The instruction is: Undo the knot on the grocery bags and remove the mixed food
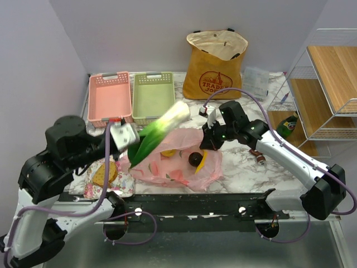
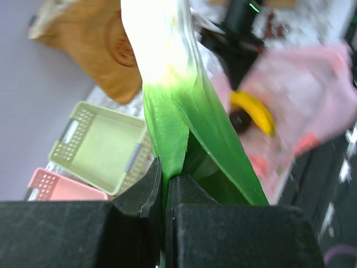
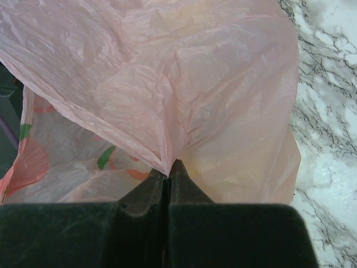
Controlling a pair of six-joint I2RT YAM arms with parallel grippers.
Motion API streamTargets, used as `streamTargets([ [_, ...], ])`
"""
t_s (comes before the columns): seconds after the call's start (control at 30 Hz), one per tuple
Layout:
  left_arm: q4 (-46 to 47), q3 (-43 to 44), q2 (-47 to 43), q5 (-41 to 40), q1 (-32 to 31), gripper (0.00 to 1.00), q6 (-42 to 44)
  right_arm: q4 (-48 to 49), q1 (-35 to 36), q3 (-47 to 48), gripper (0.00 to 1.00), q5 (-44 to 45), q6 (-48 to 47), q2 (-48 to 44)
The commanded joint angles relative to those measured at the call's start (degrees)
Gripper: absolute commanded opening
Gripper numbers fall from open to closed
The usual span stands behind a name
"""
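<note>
My left gripper (image 1: 133,147) is shut on the green leaves of a green-and-white leek (image 1: 162,127) and holds it slanting in the air above the pink plastic bag (image 1: 178,167). In the left wrist view the leek (image 2: 167,84) rises from the shut left gripper (image 2: 165,184). My right gripper (image 1: 211,143) is shut on the bag's far right edge, and its wrist view shows the film (image 3: 195,84) bunched at the right gripper (image 3: 168,167). A banana (image 1: 201,162) and a dark round fruit (image 1: 194,159) lie in the bag's mouth. The mustard-yellow tote (image 1: 215,64) stands open at the back.
A pink basket (image 1: 110,97) and a green basket (image 1: 152,95) sit at the back left. A bread slice (image 1: 105,174) lies on a flowered cloth at the near left. A wire shelf (image 1: 329,84) and a green bottle (image 1: 287,125) stand at the right.
</note>
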Motion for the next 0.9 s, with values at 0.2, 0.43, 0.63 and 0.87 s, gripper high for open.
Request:
streamTargets([
  [0.2, 12.26, 11.39, 20.92, -0.46, 31.95, 0.00, -16.46, 0.36, 0.03, 0.08, 0.01, -0.62, -0.35, -0.31],
  [0.43, 20.64, 8.11, 34.49, 6.37, 50.70, 0.00, -7.06, 0.77, 0.03, 0.89, 0.01, -0.03, -0.81, 0.36],
  [0.63, 24.65, 15.13, 50.04, 6.95, 57.56, 0.00, -4.76, -0.38, 0.03, 0.59, 0.01, 0.54, -0.92, -0.10],
  [0.87, 25.56, 25.53, 64.20, 8.35, 57.50, 0.00, -5.76, -0.67, -0.06, -0.25, 0.01, 1.48, -1.50, -0.30],
])
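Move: The left hand already holds the leek up in the air. The pink basket it is bound for lies about 43 cm ahead, 25 cm to its left and 35 cm below. The green basket is beside it, some 24 cm further right. The opened grocery bag lies roughly 11 cm ahead and 9 cm right of the hand, the flowered mat 11 cm ahead and 17 cm left. From the right hand, the pink basket is about 33 cm ahead and 49 cm left. Fingers still shut on the leek's green leaves, the left hand swings it fast away from the grocery bag to the pink basket: about 38 cm forward, bending left by some 23 cm, rising briefly and then sinking well below its starting height. On the way the wrist turns counter-clockwise some 55 degrees and tips further down. The right hand stays put, still pinching the bag's rim. ##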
